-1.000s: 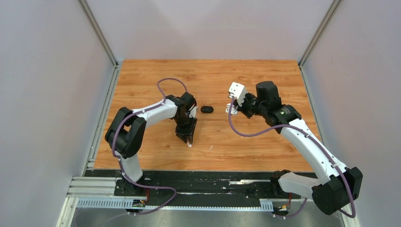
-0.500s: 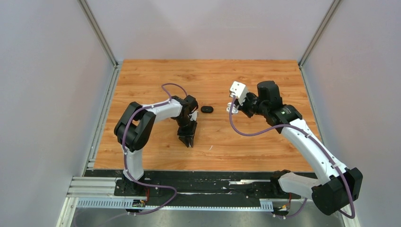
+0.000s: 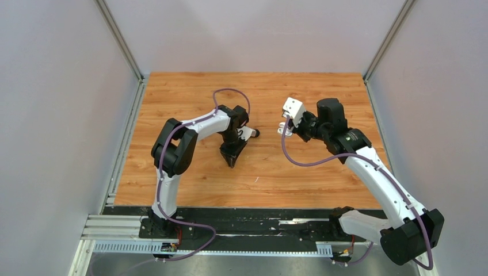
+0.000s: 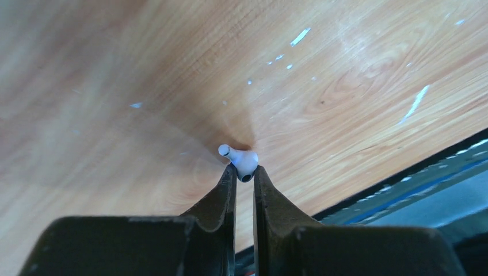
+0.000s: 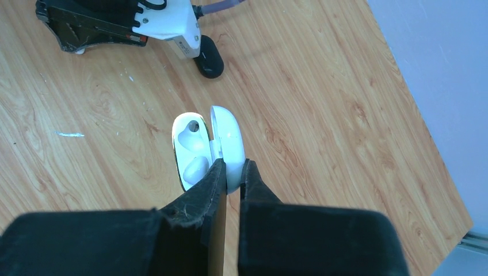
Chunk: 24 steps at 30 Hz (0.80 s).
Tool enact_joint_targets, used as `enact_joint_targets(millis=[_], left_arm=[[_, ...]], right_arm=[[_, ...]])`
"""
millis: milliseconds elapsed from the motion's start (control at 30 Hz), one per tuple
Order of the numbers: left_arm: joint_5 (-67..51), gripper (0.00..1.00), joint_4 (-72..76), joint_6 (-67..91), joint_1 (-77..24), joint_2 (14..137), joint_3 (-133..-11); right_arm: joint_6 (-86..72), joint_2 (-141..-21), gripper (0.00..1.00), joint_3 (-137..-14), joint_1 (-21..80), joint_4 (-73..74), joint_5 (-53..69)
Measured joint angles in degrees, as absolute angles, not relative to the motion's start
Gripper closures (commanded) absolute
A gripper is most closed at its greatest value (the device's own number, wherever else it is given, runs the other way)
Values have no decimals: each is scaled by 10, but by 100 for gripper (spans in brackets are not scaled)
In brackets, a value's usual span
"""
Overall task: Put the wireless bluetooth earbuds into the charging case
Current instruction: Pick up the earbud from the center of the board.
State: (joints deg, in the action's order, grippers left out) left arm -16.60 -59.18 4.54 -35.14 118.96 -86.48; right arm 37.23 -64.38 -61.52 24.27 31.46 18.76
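A tiny white earbud point(image 4: 243, 161) is pinched at the tips of my left gripper point(image 4: 244, 172), just above the wooden table; its short stem points left. From above, the left gripper point(image 3: 232, 161) points down at the middle of the table. My right gripper point(image 5: 231, 172) is shut on the lid point(image 5: 227, 141) of the open white charging case point(image 5: 190, 152). One earbud point(image 5: 195, 168) lies in the case, and the socket beside it point(image 5: 193, 133) is empty. The case point(image 3: 282, 130) hangs a hand's width right of the left wrist.
A small black oval object point(image 5: 209, 61) lies on the table between the arms, right beside the left wrist's white camera housing point(image 3: 246, 133). A thin white fleck point(image 3: 258, 179) marks the wood nearer the front. Grey walls close in the back and both sides.
The left gripper has narrowed onto the earbud while its arm swung right and away from the front edge, toward the black object. The right arm and case have shifted only slightly.
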Motion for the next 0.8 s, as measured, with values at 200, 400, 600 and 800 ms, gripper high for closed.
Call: enact_joint_targets(millis=[200,400,600,800], left_arm=[[-135,87,-626,-182,-351,1191,-875],[-141,69,-667,-376,-345,1201,-915],[-149,52,-665,-429,-342,1208,-943],[-133,47,-649,-306,-318,1207,-944]], right_arm=[[375,-629,100,-615,242,314,185],[376,-611,100,-615,242,314,185],[376,-599,100,-615,242,314,185],[378,-599,100,-616,242,314,185]])
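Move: Between the left fingertips, on or only just above the board, is the white earbud, practically at the hand point. The black case lies about 15 cm ahead of this hand and 9 cm to its right, at about the same height; a white scratch is some 6 cm back and 11 cm right. From the right hand, which holds the white charging case, the earbud is roughly 27 cm left, 5 cm back and 20 cm below. Swinging the pinched earbud round clockwise, the left wrist turns some 45 degrees while the hand slides about 3 cm left, low over the board, then forward. The fingers open wide partway and let go of the earbud; the hand rises about a centimetre, goes on forward to about 5 cm in all and turns partly back. The right hand, keeping hold of the open charging case, lifts it slightly. ##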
